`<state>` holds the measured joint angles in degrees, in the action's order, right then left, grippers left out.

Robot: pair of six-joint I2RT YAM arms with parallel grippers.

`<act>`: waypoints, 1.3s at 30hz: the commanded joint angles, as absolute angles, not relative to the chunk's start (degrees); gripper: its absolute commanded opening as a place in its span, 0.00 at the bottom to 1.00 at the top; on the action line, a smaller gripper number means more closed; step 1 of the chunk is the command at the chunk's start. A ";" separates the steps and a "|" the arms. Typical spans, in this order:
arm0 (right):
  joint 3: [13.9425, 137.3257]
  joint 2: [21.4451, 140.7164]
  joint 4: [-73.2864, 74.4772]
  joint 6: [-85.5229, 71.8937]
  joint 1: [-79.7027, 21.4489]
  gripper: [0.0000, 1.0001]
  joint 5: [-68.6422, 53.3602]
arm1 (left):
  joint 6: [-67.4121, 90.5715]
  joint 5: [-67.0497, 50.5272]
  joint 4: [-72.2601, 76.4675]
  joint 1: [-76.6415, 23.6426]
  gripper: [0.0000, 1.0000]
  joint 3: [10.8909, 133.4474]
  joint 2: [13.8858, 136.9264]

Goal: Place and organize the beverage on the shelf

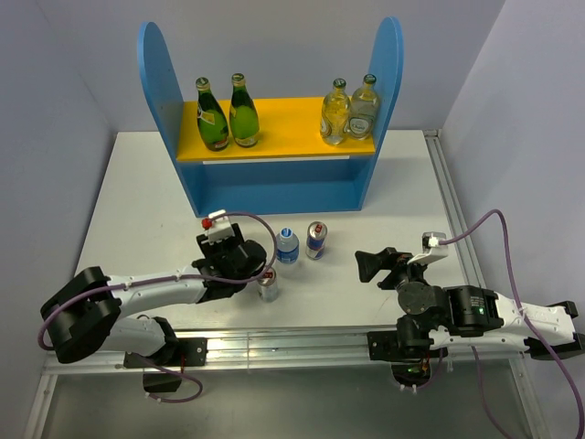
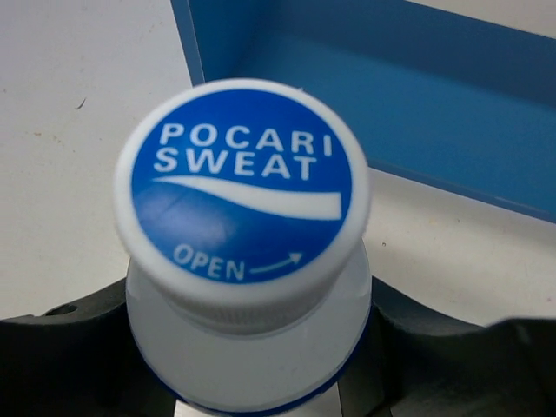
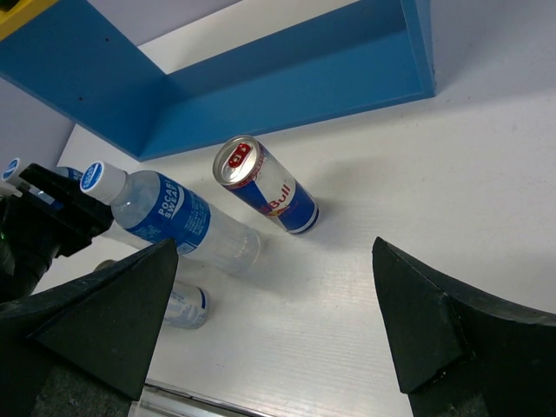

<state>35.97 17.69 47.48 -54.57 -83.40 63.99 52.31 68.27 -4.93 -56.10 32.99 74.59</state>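
Observation:
The blue shelf [image 1: 274, 183] stands at the back. Two dark green bottles [image 1: 213, 117] stand on the left of its yellow-orange board. My left gripper [image 1: 245, 263] is shut on a blue-capped water bottle [image 2: 243, 182], its jaws pressed against the bottle's sides, in front of the shelf's lower level [image 2: 452, 113]. A second water bottle [image 1: 288, 245] stands just right of it and shows in the right wrist view [image 3: 174, 221]. One silver-blue can [image 1: 316, 240] stands beside that bottle. Another can [image 1: 268, 285] stands close by the left gripper. My right gripper [image 1: 367, 266] is open and empty, right of the cans.
Two pale yellowish glass bottles [image 1: 350, 112] stand on the right of the upper board. The shelf's lower level [image 3: 261, 78] holds nothing. A metal rail [image 1: 292, 343] runs along the table's near edge. Walls close in on both sides.

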 commanded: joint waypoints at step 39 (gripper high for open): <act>35.33 17.58 45.35 -54.05 -83.67 1.00 65.30 | 14.94 50.63 50.62 -30.77 0.00 43.59 89.82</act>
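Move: The gripped Pocari bottle is bound for the left end of the shelf's bottom board, about 20 cm ahead of the left hand, 4 cm left and 10 cm lower. The shelf's left side panel begins roughly 15 cm ahead and 8 cm left. The other Pocari bottle stands level with the hand, some 23 cm right; the silver can is about 12 cm back and 15 cm right. From the idle right hand that board spot lies some 32 cm ahead, 57 cm left and 20 cm below. The Pocari bottle, still pinched by the left fingers around its upper part, is carried about 13 cm forward and 4 cm left to the lower opening of the shelf, just right of the left side panel. The hand first climbs some 5 cm as it goes, dips about 3 cm, then eases up again near the end while the fingers tip slightly upward and keep their hold. ##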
